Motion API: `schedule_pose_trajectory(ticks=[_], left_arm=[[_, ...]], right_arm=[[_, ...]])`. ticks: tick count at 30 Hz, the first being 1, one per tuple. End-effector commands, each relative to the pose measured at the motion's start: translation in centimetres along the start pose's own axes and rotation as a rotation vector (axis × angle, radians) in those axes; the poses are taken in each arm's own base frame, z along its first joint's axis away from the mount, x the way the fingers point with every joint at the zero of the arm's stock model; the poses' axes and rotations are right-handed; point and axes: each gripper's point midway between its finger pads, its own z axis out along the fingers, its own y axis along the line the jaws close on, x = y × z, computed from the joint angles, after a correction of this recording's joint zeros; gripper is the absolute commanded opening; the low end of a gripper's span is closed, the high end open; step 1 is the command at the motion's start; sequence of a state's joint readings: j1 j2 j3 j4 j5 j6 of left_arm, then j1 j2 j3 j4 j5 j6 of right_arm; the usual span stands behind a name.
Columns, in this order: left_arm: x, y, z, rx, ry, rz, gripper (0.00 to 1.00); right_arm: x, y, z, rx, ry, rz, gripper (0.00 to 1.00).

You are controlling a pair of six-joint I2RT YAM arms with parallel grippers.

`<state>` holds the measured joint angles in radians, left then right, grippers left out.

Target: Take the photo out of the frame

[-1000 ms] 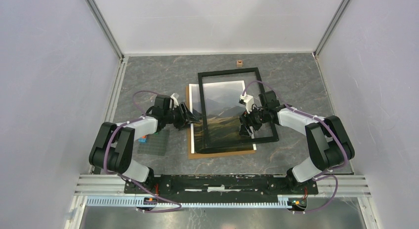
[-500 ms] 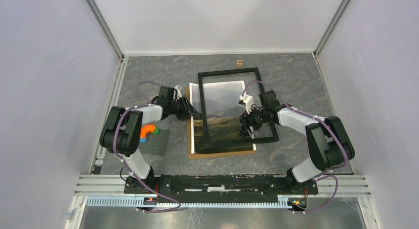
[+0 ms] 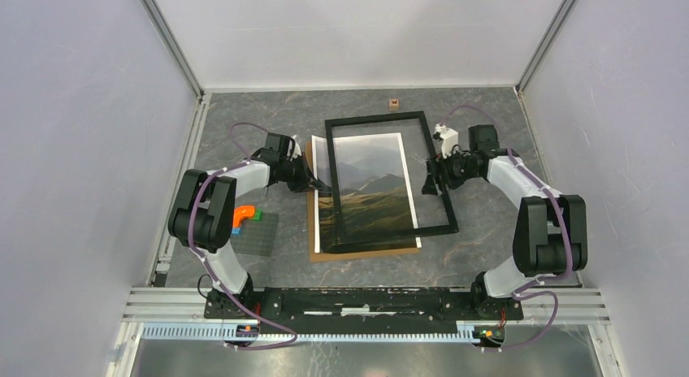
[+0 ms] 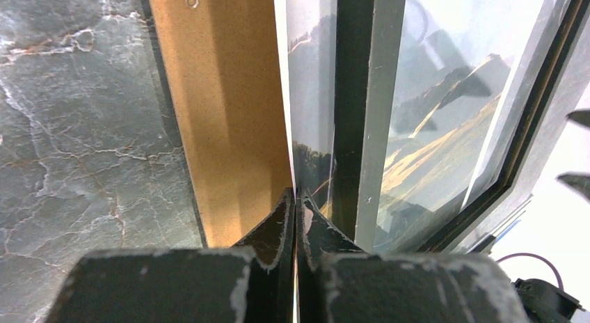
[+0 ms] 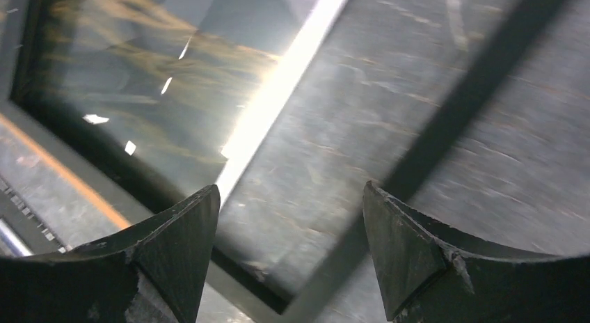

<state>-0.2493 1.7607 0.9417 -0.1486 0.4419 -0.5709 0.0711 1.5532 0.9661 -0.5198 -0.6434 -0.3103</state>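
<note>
The black-bordered frame (image 3: 375,117) lies askew on top of the photo (image 3: 366,190), a mountain print with a thin white edge that sticks out past the frame's left side. My left gripper (image 3: 315,184) is shut on that white left edge; in the left wrist view its fingertips (image 4: 296,198) pinch the photo (image 4: 309,93) between the brown backing board (image 4: 222,93) and the frame's border (image 4: 351,93). My right gripper (image 3: 429,182) hangs open over the frame's right border. In the blurred right wrist view, that border (image 5: 445,128) runs between the spread fingers (image 5: 202,211).
The brown backing board (image 3: 366,253) shows under the photo's near edge. A dark grey baseplate (image 3: 253,235) with an orange brick (image 3: 240,216) sits to the left of it. A small wooden block (image 3: 394,103) lies by the back wall. Enclosure walls stand close on both sides.
My left gripper has slid up along the photo's left edge and closed on it. The right gripper has moved from over the glass out to the frame's right border.
</note>
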Motion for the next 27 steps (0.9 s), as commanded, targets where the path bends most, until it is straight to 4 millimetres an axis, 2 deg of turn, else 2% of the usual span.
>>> schedule_pose_trajectory(ticks=[1,6,10,17,22,27], left_arm=[[-1.5,-1.0,-1.3,-0.002,-0.020,0.109,0.02],[-1.8,-1.5,-1.9,0.004,-0.023,0.133,0.02],[-1.8,-1.5,-2.5,-0.002,-0.036,0.146,0.02],[-2.1,-2.7,-4.4,0.012,-0.066,0.181,0.02],[-2.1,-3.9,-6.3,0.030,-0.072,0.205,0.02],[-2.8,-3.9,-8.7,-0.006,-0.119,0.209,0.02]], right_arm=[[-0.6,-4.6,-1.1,0.177,-0.007,0.037,0.81],[-0.3,-7.6,-0.1,0.272,0.008,0.074,0.81],[1.1,-8.5,0.9,0.287,0.062,0.116,0.79],[4.2,-4.8,2.5,0.135,0.107,0.152,0.59],[6.3,-2.3,2.9,0.076,0.134,0.135,0.56],[8.1,-0.4,3.6,0.036,0.162,0.156,0.55]])
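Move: The left fingers are already shut on the left edge of the photo, whose middle lies about 9 cm to their right, level ahead and some 1 cm lower; the frame's left bar is about 2 cm to their right, level ahead and in height. From the open right hand, the part of the frame's right bar it goes for lies about 5 cm right, 3 cm ahead and 6 cm below, with the photo's middle some 14 cm left, 1 cm ahead and equally low. Keeping its pinch, the left hand draws the photo's edge up about 6 cm, slowly at first, easing slightly back and left as it rises. Meanwhile the open right hand swings right and a little forward, sinks about 5 cm over the frame's right bar, then partly closes with a finger on each side of that bar and drags it left and back, roughly 3 cm each way. ##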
